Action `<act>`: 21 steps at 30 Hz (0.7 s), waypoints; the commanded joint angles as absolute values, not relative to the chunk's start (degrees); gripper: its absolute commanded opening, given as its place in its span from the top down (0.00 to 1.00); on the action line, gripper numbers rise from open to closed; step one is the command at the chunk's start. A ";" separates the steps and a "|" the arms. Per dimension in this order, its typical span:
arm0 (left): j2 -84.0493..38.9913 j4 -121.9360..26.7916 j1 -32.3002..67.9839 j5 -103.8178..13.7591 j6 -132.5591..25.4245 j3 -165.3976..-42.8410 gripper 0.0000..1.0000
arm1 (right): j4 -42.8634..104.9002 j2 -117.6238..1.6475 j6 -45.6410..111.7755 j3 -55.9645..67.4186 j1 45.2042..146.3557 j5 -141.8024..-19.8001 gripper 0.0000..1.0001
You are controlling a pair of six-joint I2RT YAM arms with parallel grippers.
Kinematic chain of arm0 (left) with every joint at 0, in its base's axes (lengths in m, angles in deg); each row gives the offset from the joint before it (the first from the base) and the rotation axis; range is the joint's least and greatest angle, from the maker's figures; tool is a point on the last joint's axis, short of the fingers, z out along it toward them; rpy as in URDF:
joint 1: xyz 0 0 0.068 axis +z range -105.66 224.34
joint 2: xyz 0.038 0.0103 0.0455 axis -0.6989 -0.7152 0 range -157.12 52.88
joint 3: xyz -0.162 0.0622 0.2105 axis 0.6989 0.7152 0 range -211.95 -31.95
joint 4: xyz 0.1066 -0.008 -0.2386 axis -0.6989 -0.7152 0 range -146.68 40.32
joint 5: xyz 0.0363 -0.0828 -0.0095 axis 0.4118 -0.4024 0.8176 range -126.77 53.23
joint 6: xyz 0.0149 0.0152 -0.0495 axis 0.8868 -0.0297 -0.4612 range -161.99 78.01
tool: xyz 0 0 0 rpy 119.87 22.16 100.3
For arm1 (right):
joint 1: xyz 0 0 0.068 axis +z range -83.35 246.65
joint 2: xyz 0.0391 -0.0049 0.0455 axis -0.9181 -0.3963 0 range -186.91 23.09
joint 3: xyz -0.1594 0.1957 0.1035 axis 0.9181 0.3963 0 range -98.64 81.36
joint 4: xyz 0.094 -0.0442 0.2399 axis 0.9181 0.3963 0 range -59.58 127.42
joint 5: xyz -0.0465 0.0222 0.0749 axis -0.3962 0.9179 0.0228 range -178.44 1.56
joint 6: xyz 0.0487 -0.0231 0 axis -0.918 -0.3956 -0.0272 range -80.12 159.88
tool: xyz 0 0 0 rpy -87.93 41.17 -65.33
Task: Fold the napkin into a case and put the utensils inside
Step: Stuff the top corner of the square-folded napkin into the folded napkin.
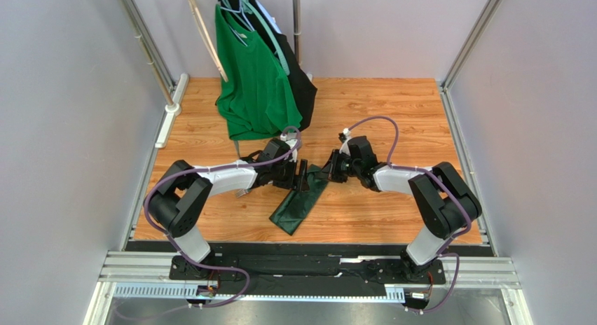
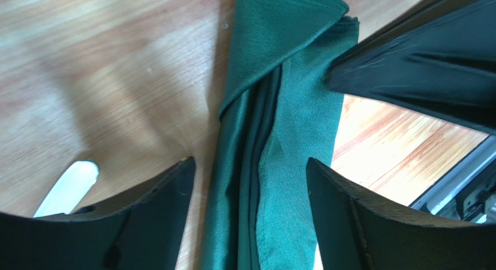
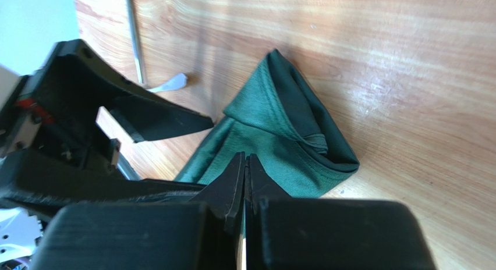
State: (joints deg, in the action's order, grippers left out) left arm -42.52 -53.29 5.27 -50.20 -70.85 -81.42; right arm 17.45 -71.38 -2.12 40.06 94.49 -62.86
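Observation:
The dark green napkin [image 1: 303,199] lies on the wood as a narrow folded case, slanting from the centre toward the near edge. My left gripper [image 1: 303,176] is open and straddles the strip [image 2: 273,165], one finger [image 2: 157,217] on each side. My right gripper [image 1: 335,169] is at the strip's far end, jaws shut [image 3: 245,160] with their tips above the napkin [image 3: 273,148]. The far end gapes open as a dark pocket [image 3: 303,116]. A silver utensil [image 3: 137,43] lies on the table beyond the left gripper, and its end [image 2: 67,188] shows beside the left finger.
A bright green T-shirt [image 1: 256,73] and a black garment [image 1: 303,90] hang from a rack at the back, just behind the left arm. Metal frame posts [image 1: 151,59] stand at both sides. A black rail [image 1: 308,265] runs along the near edge.

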 commanded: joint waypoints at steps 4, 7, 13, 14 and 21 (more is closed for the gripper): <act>-45.91 -54.42 4.44 -46.44 -69.66 -82.93 0.37 | 13.81 -75.43 -4.33 39.27 95.92 -64.18 1.00; -47.05 -53.54 4.26 -46.00 -71.16 -82.58 0.48 | 12.42 -76.92 -4.76 38.47 96.54 -64.62 1.00; -49.07 -51.44 4.26 -46.52 -72.49 -82.40 0.92 | 10.05 -80.53 -6.87 36.19 97.50 -66.29 1.00; -49.34 -50.91 4.26 -47.05 -72.75 -82.23 0.97 | 9.51 -80.88 -8.44 36.19 97.68 -66.55 1.00; -49.43 -43.71 4.18 -50.83 -76.26 -79.50 1.00 | 10.38 -82.37 -10.48 34.87 98.73 -72.60 1.00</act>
State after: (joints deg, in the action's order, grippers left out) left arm -47.59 -46.54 4.66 -49.24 -74.39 -82.10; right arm 11.29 -81.22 -8.83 36.81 98.01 -66.53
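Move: The napkin's layered left edge, the mouth of the pocket, lies between the open left fingers, about 1 cm ahead, 2 cm right and 1 cm down. The folded-over top corner sits some 5 cm ahead and 5 cm right of this hand, 2 cm lower; the fork's handle end is about 3 cm ahead and 4 cm left. From the shut right gripper the top corner is roughly 2 cm ahead, 3 cm left and 3 cm below. Lower the shut right gripper about 3 cm beside the top corner, then drive its tips some 3 cm left and forward, in under the corner's hem at the pocket mouth. Meanwhile ease the left gripper slightly down, forward and right, closing it fully to pinch the layered edge, and keep that pinch while drifting right. ##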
